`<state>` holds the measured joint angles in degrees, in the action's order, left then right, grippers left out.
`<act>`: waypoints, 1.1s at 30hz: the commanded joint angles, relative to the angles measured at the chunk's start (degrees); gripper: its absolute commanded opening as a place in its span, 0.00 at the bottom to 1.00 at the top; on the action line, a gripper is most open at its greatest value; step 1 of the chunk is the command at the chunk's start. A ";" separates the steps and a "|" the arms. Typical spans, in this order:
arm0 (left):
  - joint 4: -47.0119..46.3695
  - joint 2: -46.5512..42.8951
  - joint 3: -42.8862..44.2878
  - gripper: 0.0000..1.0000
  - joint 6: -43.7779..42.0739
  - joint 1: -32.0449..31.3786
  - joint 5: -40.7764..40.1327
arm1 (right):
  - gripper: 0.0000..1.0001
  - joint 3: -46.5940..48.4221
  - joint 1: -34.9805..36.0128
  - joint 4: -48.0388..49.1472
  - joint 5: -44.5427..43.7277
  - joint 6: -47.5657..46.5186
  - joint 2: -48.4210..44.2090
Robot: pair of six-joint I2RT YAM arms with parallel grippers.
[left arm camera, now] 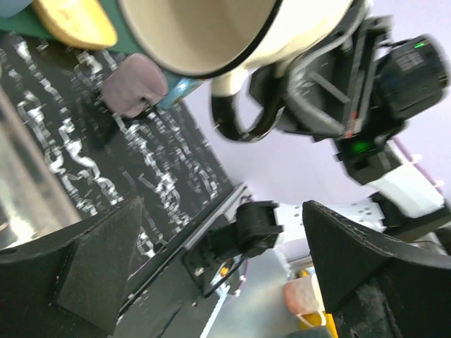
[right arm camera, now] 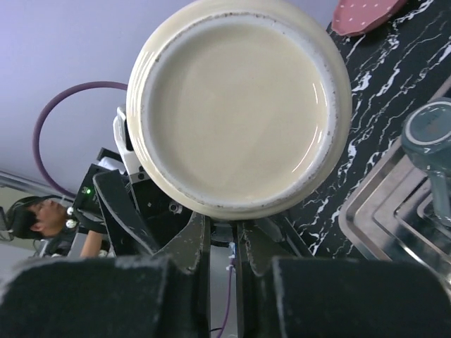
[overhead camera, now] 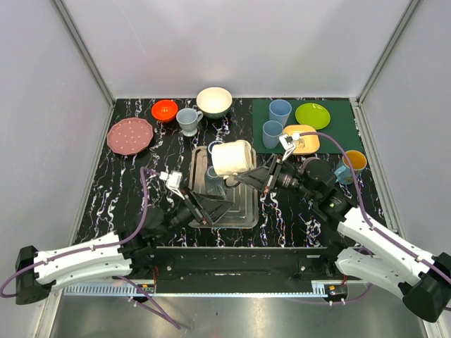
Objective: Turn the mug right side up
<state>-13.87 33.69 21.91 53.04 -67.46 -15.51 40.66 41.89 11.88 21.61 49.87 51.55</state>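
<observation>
A cream mug (overhead camera: 232, 158) hangs in the air over the metal tray (overhead camera: 243, 211), tipped on its side. My right gripper (overhead camera: 257, 176) is shut on its black handle (left arm camera: 243, 116). The right wrist view is filled by the mug's base (right arm camera: 239, 105), just above my narrow-set right gripper (right arm camera: 224, 243); the handle is mostly hidden there. The mug's mouth (left arm camera: 204, 35) faces down and left, toward my left wrist camera. Low over the tray's front left, below the mug, my left gripper (overhead camera: 204, 211) stands wide open, its fingers (left arm camera: 91, 267) holding nothing.
A blue-grey mug (overhead camera: 215, 179) stands upside down in the tray. Behind are a pink plate (overhead camera: 130, 135), red bowl (overhead camera: 164, 110), grey cup (overhead camera: 188, 120) and white bowl (overhead camera: 214, 101). The green mat (overhead camera: 338, 127) carries two blue cups (overhead camera: 280, 111), a green plate (overhead camera: 312, 115) and a yellow plate (overhead camera: 304, 139). A yellow cup (overhead camera: 354, 162) sits right.
</observation>
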 commanded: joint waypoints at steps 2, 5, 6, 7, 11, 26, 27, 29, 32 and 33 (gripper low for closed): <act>-17.85 -0.03 -0.11 0.99 0.23 0.31 1.80 | 0.00 -0.41 -0.05 13.78 3.97 4.71 -2.24; -22.33 -0.03 -0.99 0.99 0.49 1.80 2.41 | 0.00 -0.59 -0.14 13.79 4.50 4.80 -2.77; -23.21 0.32 -0.99 0.99 0.49 2.33 2.76 | 0.00 -0.67 -0.05 13.87 4.67 4.80 -3.21; -23.92 0.76 -0.82 0.98 0.58 2.86 3.89 | 0.00 -0.59 -0.14 13.79 4.85 4.80 -3.30; -24.18 3.30 -0.02 0.92 3.11 7.41 8.55 | 0.00 -0.67 -0.14 13.87 5.99 5.24 -3.65; -41.05 16.66 3.31 0.46 10.85 15.61 25.87 | 0.00 -0.50 -0.05 12.38 8.10 4.54 -4.53; -42.89 17.71 3.31 0.44 11.21 15.61 27.10 | 0.00 -0.32 -0.14 12.20 8.19 4.45 -4.70; -44.31 18.86 3.31 0.43 12.17 15.61 27.90 | 0.00 -0.50 -0.14 11.77 8.10 4.19 -4.70; -45.89 19.13 3.05 0.45 12.88 15.78 28.43 | 0.00 -0.50 -0.05 11.41 8.36 4.01 -4.70; -46.59 19.13 3.05 0.46 13.06 15.87 28.69 | 0.00 -0.41 -0.14 11.41 8.63 3.92 -4.70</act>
<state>-51.20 52.53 22.17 64.58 -51.66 8.78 38.63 41.19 18.15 27.40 54.04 47.86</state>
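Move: Out in front of the left hand is the cream mug's handle, already pinched by the right fingers and so at the right hand: some 5 cm ahead of the left hand, 3 cm to its right and 5 cm higher. The cream mug's body, lying sideways in the air, is about 9 cm ahead of the left hand, 2 cm right and 10 cm up. The upturned blue-grey mug in the tray sits roughly 17 cm ahead of the left hand, 2 cm left and 19 cm below. Rising about 7 cm and then easing forward some 3 cm and right 2 cm, the left hand comes up to the cream mug's handle from the mouth side, rolling about 20 degrees with its left side dropping, and half closes its wide-open fingers around the handle. The right hand keeps its pinch on the handle and brings the mug up and back about 3 cm each. ##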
